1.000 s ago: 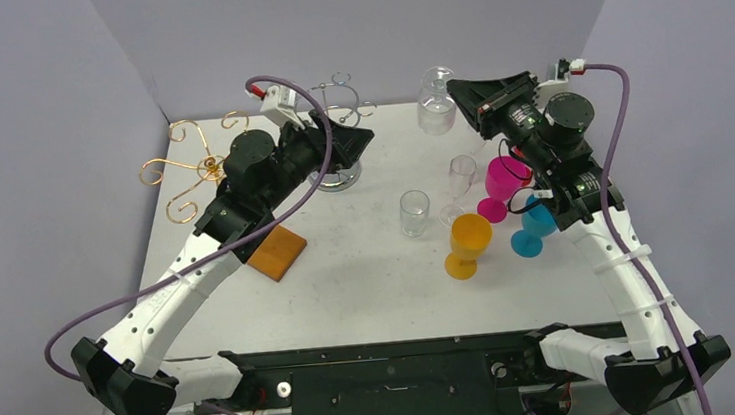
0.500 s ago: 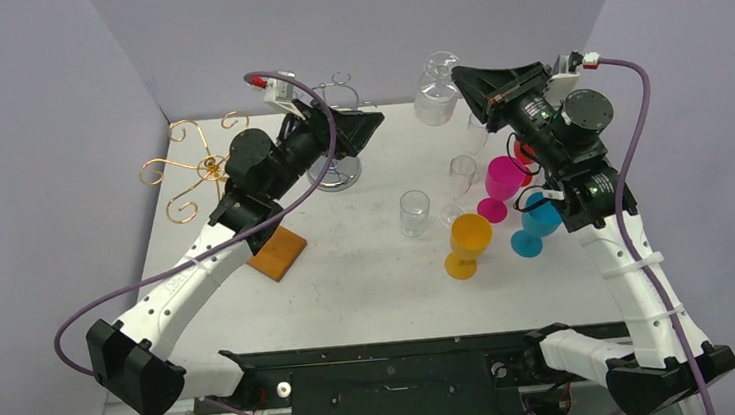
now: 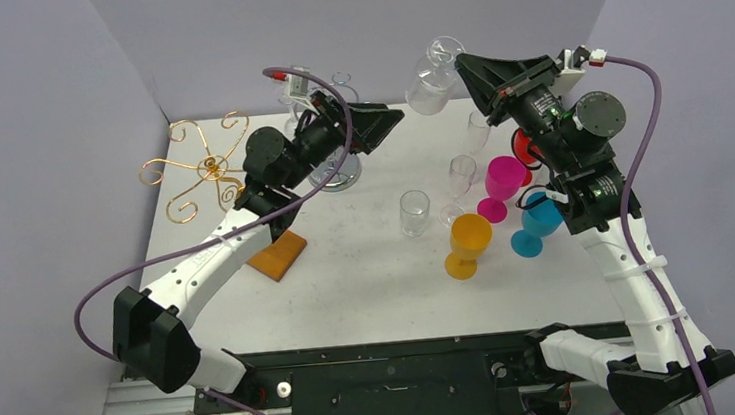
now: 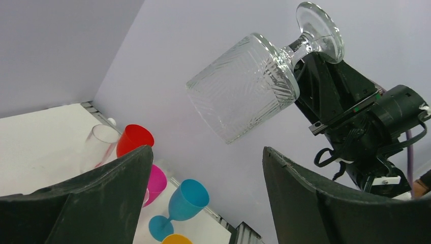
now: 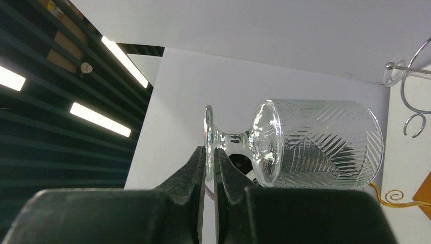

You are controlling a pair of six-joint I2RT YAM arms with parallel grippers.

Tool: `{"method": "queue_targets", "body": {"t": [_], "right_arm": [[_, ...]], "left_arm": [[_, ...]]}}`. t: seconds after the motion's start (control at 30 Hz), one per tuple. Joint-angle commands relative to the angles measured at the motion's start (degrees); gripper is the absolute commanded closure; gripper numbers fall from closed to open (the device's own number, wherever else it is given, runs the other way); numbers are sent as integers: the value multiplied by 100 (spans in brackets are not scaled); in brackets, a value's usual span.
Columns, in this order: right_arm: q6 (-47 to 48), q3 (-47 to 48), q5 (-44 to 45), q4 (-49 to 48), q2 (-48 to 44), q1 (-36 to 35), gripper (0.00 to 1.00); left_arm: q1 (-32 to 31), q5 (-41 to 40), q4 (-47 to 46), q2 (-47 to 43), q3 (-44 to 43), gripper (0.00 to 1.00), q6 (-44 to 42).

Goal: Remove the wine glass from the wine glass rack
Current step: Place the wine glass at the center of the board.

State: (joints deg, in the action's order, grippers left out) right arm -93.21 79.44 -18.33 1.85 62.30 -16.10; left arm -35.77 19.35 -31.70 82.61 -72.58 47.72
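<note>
A clear cut-glass wine glass (image 3: 426, 82) hangs in the air at the back of the table, tilted, with its foot uppermost. My right gripper (image 3: 463, 61) is shut on the rim of its foot. In the right wrist view the fingers (image 5: 209, 152) pinch the foot and the bowl (image 5: 317, 142) lies sideways to the right. The silver wine glass rack (image 3: 339, 179) stands to the left of the glass, partly hidden by my left arm. My left gripper (image 3: 394, 118) is open and empty, just left of and below the glass. The left wrist view shows the glass (image 4: 244, 86) above the open fingers (image 4: 207, 150).
A gold wire rack (image 3: 201, 168) stands at the back left. An orange block (image 3: 277, 254) lies by my left arm. A clear tumbler (image 3: 414, 211), a small clear glass (image 3: 460, 174), and pink (image 3: 502, 184), orange (image 3: 468, 242), blue (image 3: 536, 223) and red (image 3: 522, 144) goblets crowd the right middle.
My right gripper has lifted the glass up and back, tilting it further from the rack. My left arm has stretched right and up, bringing its open gripper closer to the glass.
</note>
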Motion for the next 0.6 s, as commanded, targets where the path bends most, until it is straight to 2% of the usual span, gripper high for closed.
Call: {"method": "queue_targets", "body": {"t": [0.0,0.37,0.57], "right_arm": [[-469,310,-86,-1051,-144,21,100],[-999,153,-93,-1638,-81,-90,100],[-1199,58,-120,-1886,-32,-137,100]], "left_arm": [[35,376,-1215,123,-145,23,519],[-10,655,-2441,808,-851,21,1514],[-137,756,-3125,1182,-1236,28,2044]]}}
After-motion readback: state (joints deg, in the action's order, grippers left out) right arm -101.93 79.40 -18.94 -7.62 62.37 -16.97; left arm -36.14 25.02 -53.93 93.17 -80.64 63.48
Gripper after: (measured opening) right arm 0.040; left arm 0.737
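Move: The etched wine glass, foot up and still pinched by its foot in the right hand, has its middle about 6 cm below that hand, 4 cm to its left and 2 cm ahead. From the open left hand it is roughly 7 cm to the right, 4 cm above and 1 cm ahead. The empty silver stand is some 16 cm ahead of the left hand and 12 cm to its left, about 22 cm below; the clear tumbler lies nearly straight beneath, 5 cm right and 32 cm down. The left hand climbs about 6 cm with a slight drift right and back towards the glass's bowl, its fingers staying wide open while the wrist turns some 20 degrees, tipping the fingertips up and swinging them clockwise. Meanwhile the right hand keeps its pinch on the glass's foot and lifts it about 4 cm, easing nearly 2 cm back and rolling its left side up by roughly 10 degrees, which swings the mouth of the glass towards the left hand. ##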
